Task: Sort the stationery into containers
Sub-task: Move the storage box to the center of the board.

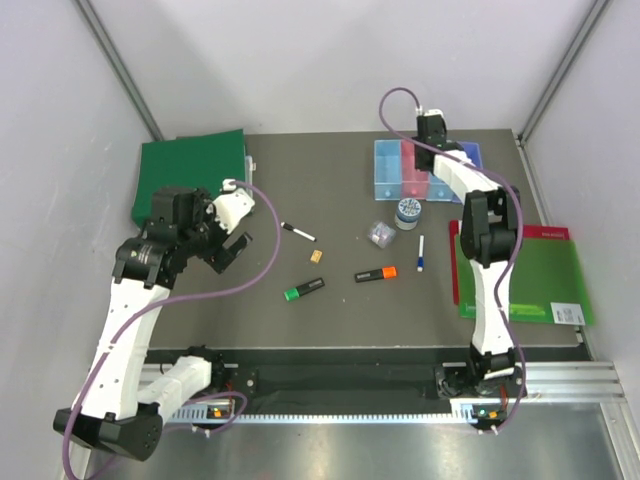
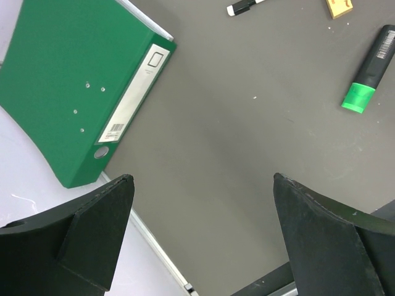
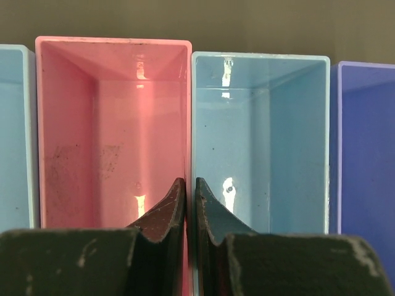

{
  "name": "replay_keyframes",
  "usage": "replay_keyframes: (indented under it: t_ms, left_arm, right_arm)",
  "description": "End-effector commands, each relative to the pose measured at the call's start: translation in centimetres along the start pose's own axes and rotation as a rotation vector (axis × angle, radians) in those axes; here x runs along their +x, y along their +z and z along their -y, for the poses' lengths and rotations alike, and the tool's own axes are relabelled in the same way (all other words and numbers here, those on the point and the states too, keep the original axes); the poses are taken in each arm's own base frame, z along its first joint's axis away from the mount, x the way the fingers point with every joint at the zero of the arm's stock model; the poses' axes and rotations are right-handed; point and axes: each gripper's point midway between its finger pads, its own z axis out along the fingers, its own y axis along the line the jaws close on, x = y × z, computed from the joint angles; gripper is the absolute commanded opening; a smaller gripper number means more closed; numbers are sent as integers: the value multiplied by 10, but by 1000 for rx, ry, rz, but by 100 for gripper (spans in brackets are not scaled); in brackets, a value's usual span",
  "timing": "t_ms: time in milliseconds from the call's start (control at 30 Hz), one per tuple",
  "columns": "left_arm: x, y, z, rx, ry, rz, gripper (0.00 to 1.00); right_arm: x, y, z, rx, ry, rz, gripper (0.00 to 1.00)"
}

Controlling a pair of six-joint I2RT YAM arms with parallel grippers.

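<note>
The containers are a row of joined trays at the back right (image 1: pixel 390 172). In the right wrist view the pink tray (image 3: pixel 111 117) and a light blue tray (image 3: pixel 265 129) fill the frame. My right gripper (image 3: pixel 191 183) is shut on the wall between them, one finger in each tray; it also shows from above (image 1: pixel 432 150). My left gripper (image 1: pixel 226 236) is open and empty over the left of the table (image 2: pixel 203 185). The stationery lies mid-table: black-white marker (image 1: pixel 298 232), tan block (image 1: pixel 316 256), green-capped highlighter (image 1: pixel 304 289), orange-capped highlighter (image 1: pixel 375 273), blue-white pen (image 1: pixel 421 253), clip box (image 1: pixel 378 234), round tin (image 1: pixel 408 211).
A green folder (image 1: pixel 190 168) lies at the back left, also in the left wrist view (image 2: pixel 68 80). A flat green red-edged board (image 1: pixel 530 275) lies at the right beside the right arm. A purple-blue tray (image 3: pixel 370 154) ends the row.
</note>
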Motion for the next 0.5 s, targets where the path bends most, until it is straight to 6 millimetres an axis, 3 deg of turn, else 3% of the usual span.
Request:
replay_keyframes:
  t_ms: [0, 300, 467]
  left_arm:
    - [-9, -1, 1, -6, -19, 58, 99]
    - [-6, -5, 7, 5, -20, 62, 99]
    - [-7, -5, 8, 5, -34, 74, 99]
  right_arm:
    - [-26, -9, -40, -25, -40, 80, 0]
    - [-38, -35, -104, -118, -25, 123, 0]
    - [-35, -39, -139, -167, -55, 130, 0]
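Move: The right hand already grips the storage box at the wall between its pink and middle blue trays, the box's middle some 3 cm below the fingers. The board's center lies about 24 cm left and 19 cm back, 8 cm down. Nearer, about 5 cm down, the blue-lidded jar stands 5 cm left and 13 cm back, the clear jar 13 cm left and 20 cm back. From the left hand the box is roughly 34 cm ahead, 48 cm right, 21 cm down. Still pinching the divider, the right hand shifts the storage box about 10 cm left towards the board's center. ##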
